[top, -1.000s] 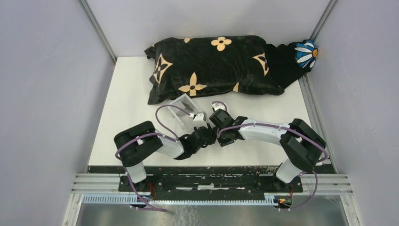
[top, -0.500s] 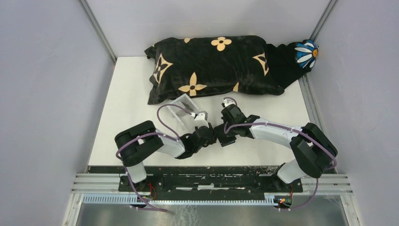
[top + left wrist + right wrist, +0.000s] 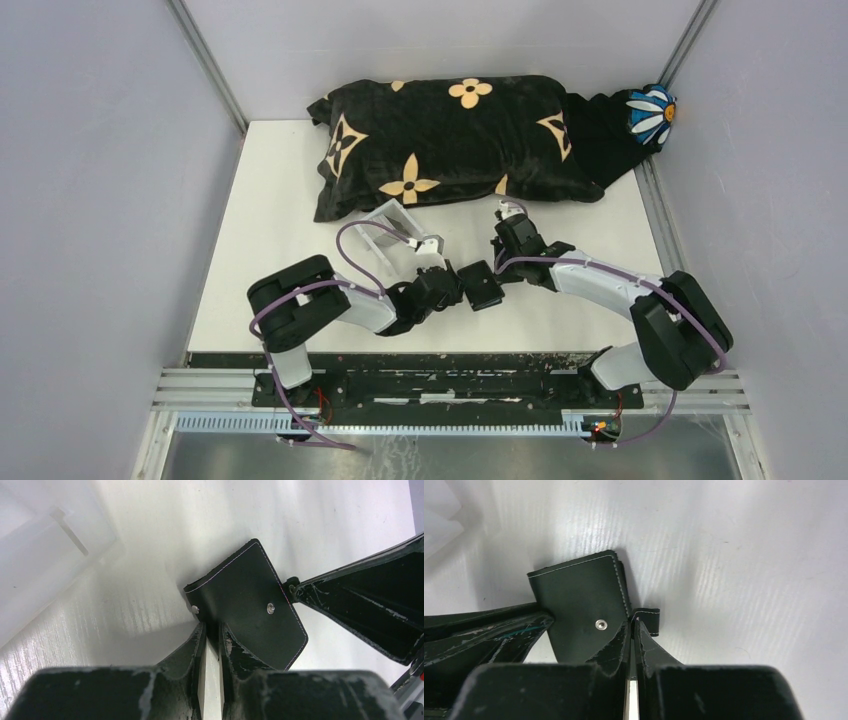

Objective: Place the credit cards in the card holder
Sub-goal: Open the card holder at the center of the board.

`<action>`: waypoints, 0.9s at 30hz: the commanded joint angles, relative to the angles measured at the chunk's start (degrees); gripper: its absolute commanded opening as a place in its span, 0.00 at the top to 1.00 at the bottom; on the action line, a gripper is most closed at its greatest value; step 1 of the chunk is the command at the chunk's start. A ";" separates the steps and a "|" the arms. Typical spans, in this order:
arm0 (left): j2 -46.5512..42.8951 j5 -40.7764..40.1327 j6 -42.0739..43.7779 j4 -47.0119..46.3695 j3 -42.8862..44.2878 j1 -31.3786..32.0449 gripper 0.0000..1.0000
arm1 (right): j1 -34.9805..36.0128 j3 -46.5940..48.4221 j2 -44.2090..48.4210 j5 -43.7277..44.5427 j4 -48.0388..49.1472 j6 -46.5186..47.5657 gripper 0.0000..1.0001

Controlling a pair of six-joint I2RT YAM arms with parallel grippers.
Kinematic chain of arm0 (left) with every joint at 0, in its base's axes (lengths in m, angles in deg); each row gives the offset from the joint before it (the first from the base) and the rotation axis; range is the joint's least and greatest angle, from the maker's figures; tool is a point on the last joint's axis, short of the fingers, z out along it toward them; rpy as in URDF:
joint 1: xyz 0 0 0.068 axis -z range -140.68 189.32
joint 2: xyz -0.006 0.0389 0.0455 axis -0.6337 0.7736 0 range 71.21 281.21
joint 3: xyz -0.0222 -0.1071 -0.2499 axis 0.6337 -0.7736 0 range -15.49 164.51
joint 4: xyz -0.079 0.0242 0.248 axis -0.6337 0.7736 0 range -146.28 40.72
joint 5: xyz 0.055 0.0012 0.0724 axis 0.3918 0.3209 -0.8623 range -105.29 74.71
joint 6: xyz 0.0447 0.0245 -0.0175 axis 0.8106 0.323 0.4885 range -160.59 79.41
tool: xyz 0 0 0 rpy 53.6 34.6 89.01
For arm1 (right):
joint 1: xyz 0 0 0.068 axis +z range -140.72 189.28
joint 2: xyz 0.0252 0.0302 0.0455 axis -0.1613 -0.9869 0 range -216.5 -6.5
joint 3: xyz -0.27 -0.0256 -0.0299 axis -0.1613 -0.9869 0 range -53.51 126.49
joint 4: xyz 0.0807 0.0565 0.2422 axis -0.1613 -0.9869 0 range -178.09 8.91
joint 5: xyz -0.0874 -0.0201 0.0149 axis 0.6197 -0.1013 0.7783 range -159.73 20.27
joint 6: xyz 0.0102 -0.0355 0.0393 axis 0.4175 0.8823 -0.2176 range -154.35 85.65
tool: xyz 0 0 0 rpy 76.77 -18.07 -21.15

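The card holder (image 3: 482, 288) is a small black wallet with a metal snap, held low over the white table between both arms. My left gripper (image 3: 462, 284) is shut on its near edge; the left wrist view shows the card holder (image 3: 250, 605) wedged between the fingertips of that gripper (image 3: 212, 627). My right gripper (image 3: 497, 267) comes in from the right. In the right wrist view its jaws (image 3: 632, 624) are pinched nearly together on the stitched strap tab of the card holder (image 3: 579, 597). No credit cards are in view.
A clear acrylic box (image 3: 393, 229) stands just behind the left wrist, and shows as a blur in the left wrist view (image 3: 40, 555). A black pillow with tan flowers (image 3: 450, 135) fills the back of the table, with a blue and white flower item (image 3: 652, 112) in the back right corner.
The right arm swung out to the right, uncovering the card holder, and its jaws narrowed onto the strap tab. The left gripper stayed in place and tightened slightly.
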 commanded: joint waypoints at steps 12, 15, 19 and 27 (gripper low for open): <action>-5.09 -6.05 3.98 17.17 2.45 -0.68 0.67 | -1.70 0.68 2.78 3.78 -2.50 1.58 0.99; -7.57 -7.77 5.51 20.33 3.83 -0.63 0.62 | -1.78 0.51 2.72 4.92 -3.12 1.59 0.99; -11.64 -8.36 6.77 23.54 4.27 -0.58 0.58 | -1.78 0.18 3.52 7.67 -4.13 1.80 0.99; -24.89 -14.71 8.81 30.84 5.02 1.57 0.55 | -1.89 2.55 5.07 13.77 -7.52 3.54 0.92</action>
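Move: The left fingers straddle the card holder's left edge, with its middle about 4 cm to their right, 1 cm ahead and 1 cm below. The white box lies roughly 14 cm left of that hand and 11 cm ahead. The right fingers already pinch the strap at the holder's right edge; the holder's middle is some 4 cm to their left, 3 cm back and 3 cm below. Left fingers release the holder, rising 7 cm and going left; right hand pulls the strap 4 cm right. ##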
